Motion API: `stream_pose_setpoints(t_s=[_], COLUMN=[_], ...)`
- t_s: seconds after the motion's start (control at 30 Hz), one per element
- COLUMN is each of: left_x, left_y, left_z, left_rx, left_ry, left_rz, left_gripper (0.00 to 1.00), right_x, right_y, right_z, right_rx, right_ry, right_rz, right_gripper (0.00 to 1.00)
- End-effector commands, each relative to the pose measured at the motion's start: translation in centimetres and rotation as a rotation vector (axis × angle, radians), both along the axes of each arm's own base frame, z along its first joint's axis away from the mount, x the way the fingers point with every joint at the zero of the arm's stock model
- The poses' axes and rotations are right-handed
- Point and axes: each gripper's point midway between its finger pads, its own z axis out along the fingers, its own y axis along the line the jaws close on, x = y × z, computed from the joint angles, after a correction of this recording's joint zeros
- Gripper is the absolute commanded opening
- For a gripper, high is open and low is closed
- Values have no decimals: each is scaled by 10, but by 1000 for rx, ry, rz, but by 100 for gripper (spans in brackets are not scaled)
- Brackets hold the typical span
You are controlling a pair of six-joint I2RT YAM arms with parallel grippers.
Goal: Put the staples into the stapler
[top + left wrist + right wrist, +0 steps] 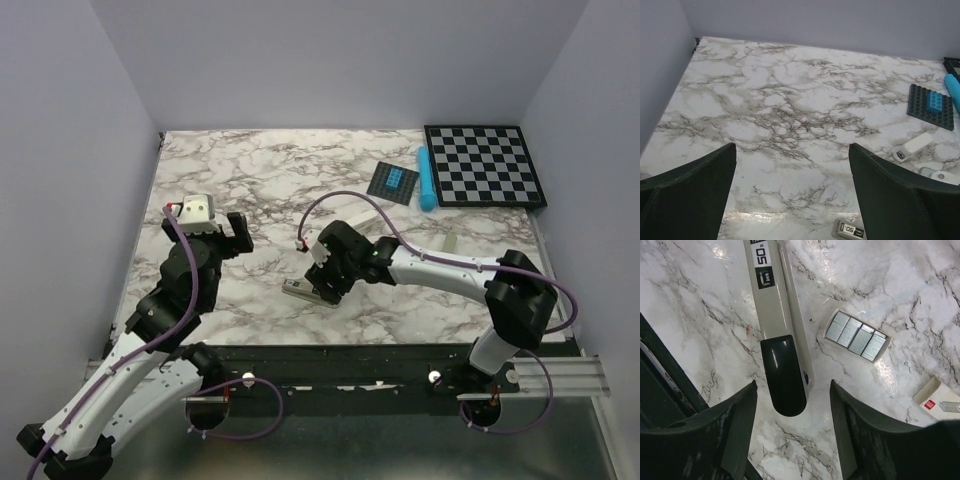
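Observation:
The stapler (775, 315) is a long grey bar with a glossy black end and a "50" label, lying flat on the marble table. My right gripper (793, 390) is open just above it, a finger on each side of the black end and touching neither side. A silvery block of staples (856, 335) lies loose to the right of the stapler. Their small white cardboard box (932, 399) sits further right. In the top view the right gripper (325, 283) hangs over the stapler (298, 290) near the front edge. My left gripper (792, 145) is wide open and empty over bare marble, left of the stapler (850, 230).
At the back right stand a checkerboard (485, 165), a dark studded plate with a blue brick (393, 181) and a blue cylinder (427, 178). A pale bar (452, 243) lies behind the right arm. The black front rail (380, 355) runs close to the stapler.

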Motion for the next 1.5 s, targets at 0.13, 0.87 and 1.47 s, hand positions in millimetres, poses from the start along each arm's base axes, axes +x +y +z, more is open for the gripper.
stream_pose_setpoints(t_s=[0.13,0.87,1.47], left_x=[-3,3,7], left_y=[29,38,41], left_z=[0,-11,-16], left_rx=[86,76,47], left_ry=[-62,-49,-35], left_rz=[95,105,99], left_gripper=[99,99,99], right_x=[-10,-25,-32], right_y=[-7,-23,-47], right_z=[-17,-94,-135], right_rx=[-179,-384,-637], right_ry=[23,64,62], right_rz=[58,30,-70], right_gripper=[60,2,1])
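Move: The stapler's black end lies almost under the open right fingers, about 4 cm below and 1 cm back. The stapler's pale end is some 10 cm to the left and 2 cm ahead of the right hand. The staple tray sits about 6 cm straight ahead of that hand, the white box some 16 cm ahead and 7 cm right. From the left hand the black end is about 21 cm right, 6 cm back and far below. Lower the right gripper about 3 cm and slightly back onto the stapler's black end, tipping the fingers some 10 degrees steeper while they close to pinch its sides. Keep the pinch, seeming to bear down, and drag the stapler about 4 cm left and 2 cm forward, sinking a little more. Meanwhile ease the open, empty left gripper about 4 cm left. ##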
